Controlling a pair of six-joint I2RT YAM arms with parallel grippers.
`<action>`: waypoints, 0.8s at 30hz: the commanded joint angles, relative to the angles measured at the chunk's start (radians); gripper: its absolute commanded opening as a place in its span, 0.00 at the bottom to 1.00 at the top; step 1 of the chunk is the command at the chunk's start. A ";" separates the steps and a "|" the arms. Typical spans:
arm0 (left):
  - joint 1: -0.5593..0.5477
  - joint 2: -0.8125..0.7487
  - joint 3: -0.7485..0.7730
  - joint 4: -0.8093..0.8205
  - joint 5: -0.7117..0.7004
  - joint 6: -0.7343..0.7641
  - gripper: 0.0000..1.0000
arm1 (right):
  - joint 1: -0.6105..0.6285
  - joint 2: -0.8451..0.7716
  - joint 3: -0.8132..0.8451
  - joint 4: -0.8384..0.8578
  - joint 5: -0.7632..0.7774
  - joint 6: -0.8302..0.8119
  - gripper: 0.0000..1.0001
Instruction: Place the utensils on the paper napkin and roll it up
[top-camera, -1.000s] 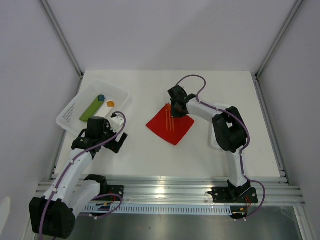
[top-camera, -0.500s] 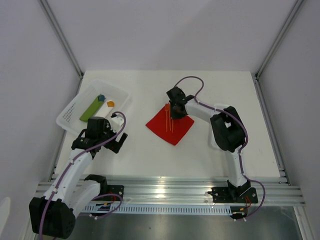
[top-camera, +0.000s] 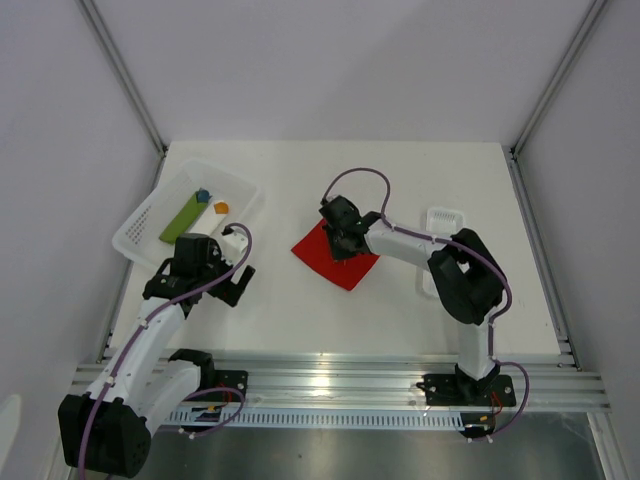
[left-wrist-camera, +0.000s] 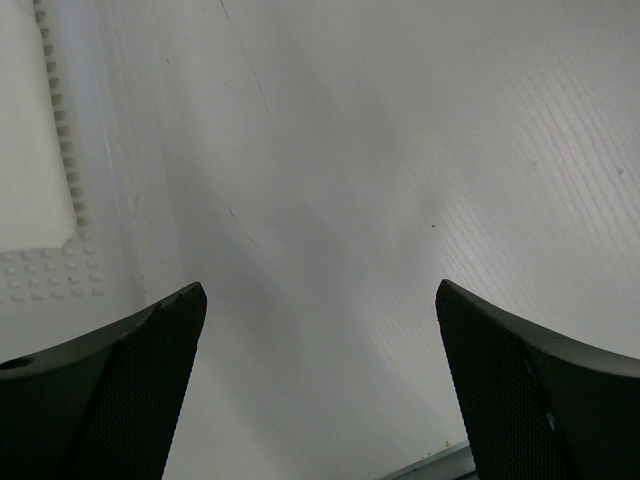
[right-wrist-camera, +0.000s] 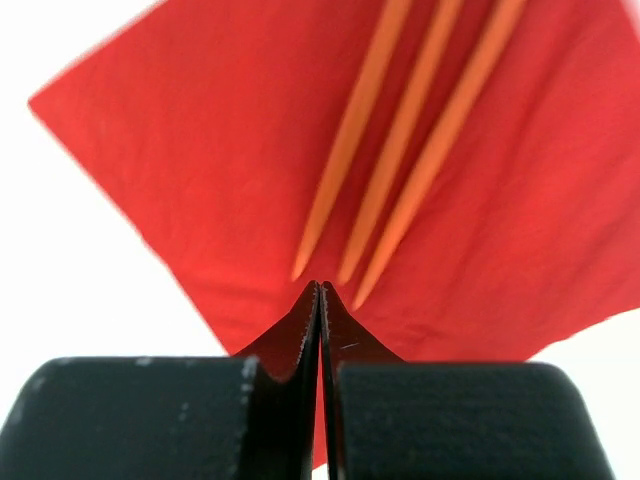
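The paper napkin (top-camera: 335, 262) lies flat as a bright red diamond at the table's middle. In the right wrist view three thin orange utensils (right-wrist-camera: 400, 150) lie side by side on the napkin (right-wrist-camera: 200, 150), their handle ends pointing at my fingertips. My right gripper (top-camera: 343, 236) hovers over the napkin's middle, shut with nothing in it (right-wrist-camera: 320, 287), and hides the utensils from above. My left gripper (top-camera: 232, 283) rests at the left, open (left-wrist-camera: 320, 295) over bare table.
A white basket (top-camera: 135, 238) at the far left holds a green bar (top-camera: 183, 220), a blue block (top-camera: 203, 196) and an orange block (top-camera: 221, 208). A small white tray (top-camera: 445, 216) lies behind the right arm's elbow. The basket's edge (left-wrist-camera: 40, 150) shows in the left wrist view.
My right gripper, still shut, has moved nearer and slightly left over the napkin and now covers the utensils in the top view. The left arm has not moved.
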 joint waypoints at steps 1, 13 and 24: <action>-0.006 -0.012 0.000 0.010 -0.005 0.005 0.99 | 0.013 -0.050 -0.060 0.052 -0.050 -0.018 0.00; -0.004 -0.015 0.000 0.009 -0.005 0.005 0.99 | 0.074 -0.041 -0.156 0.032 -0.065 -0.017 0.00; -0.006 -0.017 -0.002 0.012 0.011 0.010 1.00 | 0.183 -0.132 -0.304 0.020 -0.134 -0.026 0.00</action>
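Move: The red napkin's middle lies about 2 cm ahead and 2 cm left of the shut right fingers, some 3 cm below them. The three utensils lie side by side on it, their middle about 6 cm ahead; the napkin's near corner is roughly 9 cm back and 2 cm right. The white utensil tray stands 22 cm to the right, 3 cm farther out. From the left hand the napkin lies about 11 cm ahead, 22 cm right and 9 cm below. The napkin's bare cloth just short of the handle ends is where the right hand goes: fingers shut, it eases back and sinks about 2.5 cm until the tips press down on the cloth, then draws straight back, gathering speed, about 9 cm back in all, dragging the napkin along and turning some 10 degrees counter-clockwise. ##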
